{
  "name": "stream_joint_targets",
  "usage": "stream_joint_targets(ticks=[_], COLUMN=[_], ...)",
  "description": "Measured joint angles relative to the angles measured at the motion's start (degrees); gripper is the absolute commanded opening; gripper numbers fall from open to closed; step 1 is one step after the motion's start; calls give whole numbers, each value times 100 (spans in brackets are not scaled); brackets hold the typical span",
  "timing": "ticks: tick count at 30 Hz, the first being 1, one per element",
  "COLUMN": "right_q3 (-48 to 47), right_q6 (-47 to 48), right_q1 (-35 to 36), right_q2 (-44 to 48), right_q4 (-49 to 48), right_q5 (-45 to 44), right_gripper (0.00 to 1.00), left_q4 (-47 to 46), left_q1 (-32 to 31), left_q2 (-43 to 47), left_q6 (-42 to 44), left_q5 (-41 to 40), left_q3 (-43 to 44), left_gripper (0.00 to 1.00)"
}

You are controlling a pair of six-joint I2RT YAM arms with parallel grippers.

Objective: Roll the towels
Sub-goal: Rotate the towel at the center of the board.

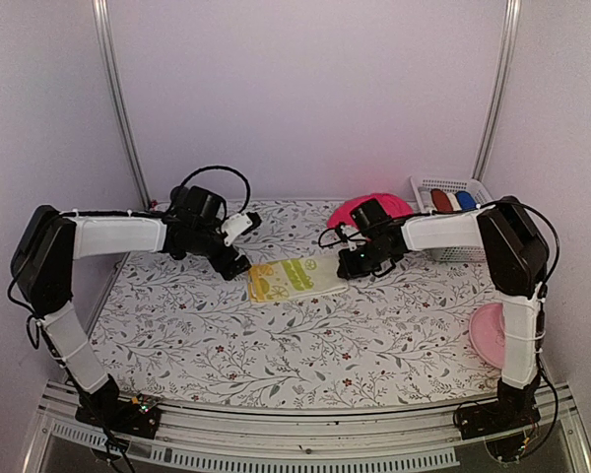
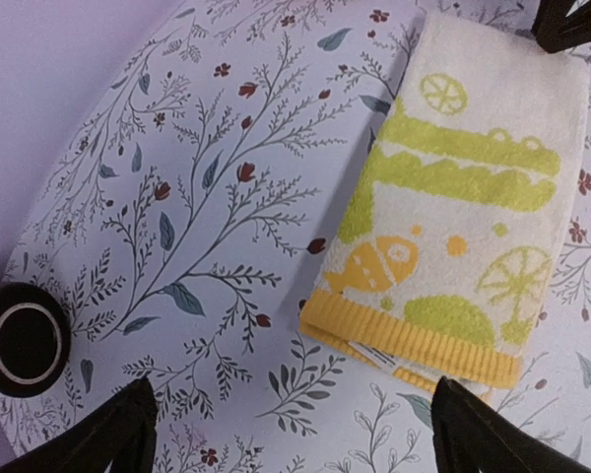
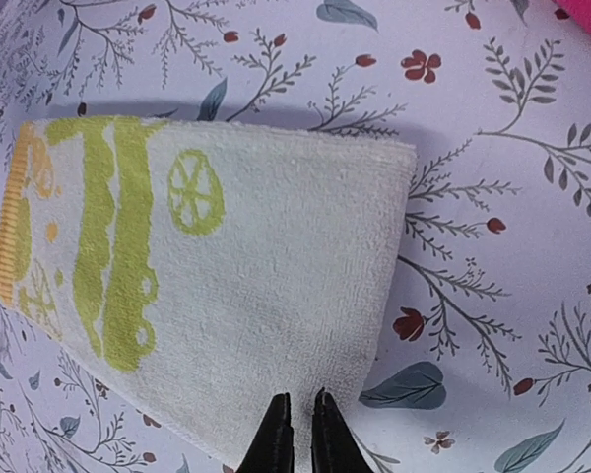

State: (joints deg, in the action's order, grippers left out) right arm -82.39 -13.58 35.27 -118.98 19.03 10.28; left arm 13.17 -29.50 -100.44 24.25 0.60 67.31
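Note:
A folded pale towel with yellow and green fruit prints lies flat in the middle of the table. In the left wrist view the towel shows its yellow striped end nearest my left gripper. That left gripper hovers open just off this end, with nothing between its fingers. My right gripper is at the other end. In the right wrist view the right gripper is shut, its tips resting on the plain white part of the towel near the edge.
A white basket at the back right holds a red roll and a blue roll. A hot pink cloth lies behind the right gripper. A pink plate sits at the right edge.

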Motion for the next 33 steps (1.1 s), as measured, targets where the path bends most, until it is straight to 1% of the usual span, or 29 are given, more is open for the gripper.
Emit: stream_joint_targets(ticks=[5, 9, 15, 19, 25, 28, 31, 33], right_q3=[-22, -247, -476, -656, -1154, -1473, -1873, -2197], right_q6=[101, 164, 188, 184, 177, 181, 199, 205], right_q1=[210, 378, 796, 1255, 2138, 2433, 2529, 2441], right_q2=[-271, -372, -442, -522, -761, -774, -772, -772], right_q4=[149, 328, 780, 975, 1224, 1357, 1357, 1344], right_q5=[-234, -527, -839, -667, 146, 413, 372, 188], right_gripper=[4, 3, 3, 3, 3, 6, 6, 6], left_q4=[26, -2, -44, -50, -92, -92, -94, -105], left_q1=[323, 732, 1080, 1145, 1298, 1377, 1427, 1460], left_q2=[116, 271, 461, 570, 695, 706, 721, 723], left_q6=[20, 17, 26, 61, 76, 76, 74, 74], left_q5=[79, 173, 243, 295, 348, 350, 374, 400], left_q3=[-442, -595, -717, -730, -730, -730, -730, -734], left_gripper=[97, 97, 97, 97, 97, 97, 97, 97])
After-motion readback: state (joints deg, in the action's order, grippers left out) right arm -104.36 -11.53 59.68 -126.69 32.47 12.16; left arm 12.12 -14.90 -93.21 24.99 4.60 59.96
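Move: The folded towel's middle is about 11 cm left of the right hand, 2 cm ahead and 3 cm below; its right-hand end is almost under the shut fingertips. The pink towel lies some 22 cm ahead of the right hand and 7 cm to its right, and the white basket equally far ahead but about 25 cm right. From the left hand, the folded towel's middle is roughly 13 cm right, 4 cm ahead and 10 cm below. Down about 3 cm and back go the right hand's shut fingertips onto the right-hand end of the folded towel, then low over the table they drag that end back and left, the hand turning some 25-30 degrees counter-clockwise, before lifting clear. The left hand, still wide open, withdraws about 11 cm left, away from the towel. ##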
